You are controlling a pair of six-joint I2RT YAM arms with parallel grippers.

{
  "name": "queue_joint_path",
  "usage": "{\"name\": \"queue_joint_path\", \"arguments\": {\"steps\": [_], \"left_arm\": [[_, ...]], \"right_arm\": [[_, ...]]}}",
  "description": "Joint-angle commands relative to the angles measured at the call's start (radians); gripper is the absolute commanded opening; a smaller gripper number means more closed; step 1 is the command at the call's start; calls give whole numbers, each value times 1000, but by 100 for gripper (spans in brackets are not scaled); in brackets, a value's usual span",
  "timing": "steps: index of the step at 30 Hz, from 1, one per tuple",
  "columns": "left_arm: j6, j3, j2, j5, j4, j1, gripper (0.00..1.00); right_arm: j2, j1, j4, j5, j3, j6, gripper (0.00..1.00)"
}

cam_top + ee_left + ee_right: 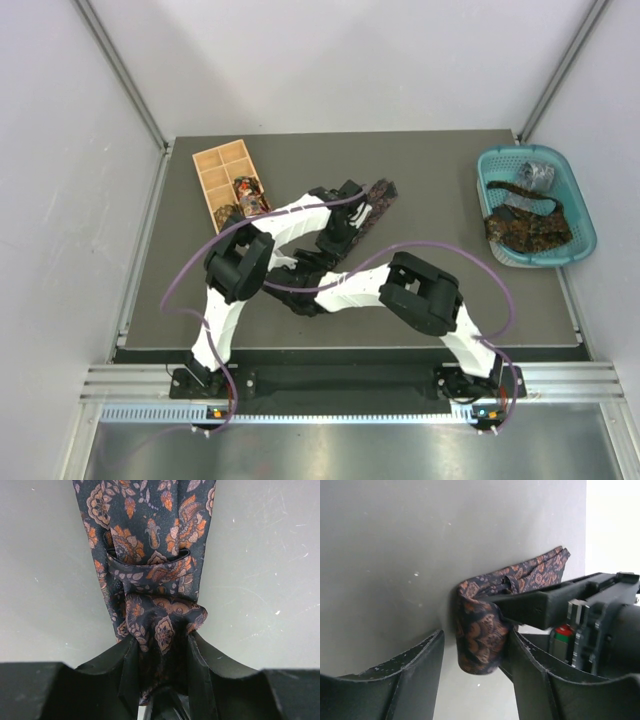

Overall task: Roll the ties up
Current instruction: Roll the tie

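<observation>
A dark paisley tie (378, 198) lies on the table, running away from my left gripper (159, 642) in the left wrist view, with a loop across its strip. The left gripper (350, 216) is shut on the tie's rolled near end. In the right wrist view that coil (480, 630) hangs from the left gripper's black finger (540, 605). My right gripper (477, 652) stands open around the coil, with a gap on its left side and its right finger close against the cloth. More ties (528, 228) lie in the teal basket.
The teal basket (585, 215) stands at the right edge of the table with a grey coil (535, 175) inside. A tan wooden compartment box (215, 170) sits at the back left, holding a small coloured coil (250, 195). Both arms cross at mid-table.
</observation>
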Motion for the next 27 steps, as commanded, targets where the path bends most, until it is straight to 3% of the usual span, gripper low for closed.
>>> {"name": "queue_joint_path", "arguments": {"steps": [1,10,16,21,27], "left_arm": [[-20,-28,120,62,-154,-5,27],[-26,30,163,40,-211,-7,26],[-32,-5,141,22,-211,-5,27],[-32,-42,112,11,-194,-4,27],[-31,-33,57,10,-161,-4,36]], "right_arm": [[45,-24,2,44,52,-63,54],[133,-63,-85,120,91,9,50],[160,-78,-161,145,106,59,39],[160,-80,-178,142,105,88,12],[141,-71,-171,72,114,112,0]]}}
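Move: The rolled end of the tie sits just off the right fingertips, about 2 cm ahead, 1 cm to the right and 1 cm lower; the left fingers already hold it, with its protruding part roughly 1 cm back from that hand. The left fingers stand some 3 cm ahead of the right hand. The tie's flat tail runs forward and right, its middle about 10 cm ahead, 6 cm right and 3 cm below the right hand. Keep the left gripper down on the tie, its fingers holding the rolled end in place. Ease the right gripper forward about 1.5 cm and roughly 1 cm right, sinking slightly, onto the protruding part of the roll, tipping the fingers up and swinging them clockwise by 5 to 10 degrees. Then close the right fingers and pinch the roll from behind. ##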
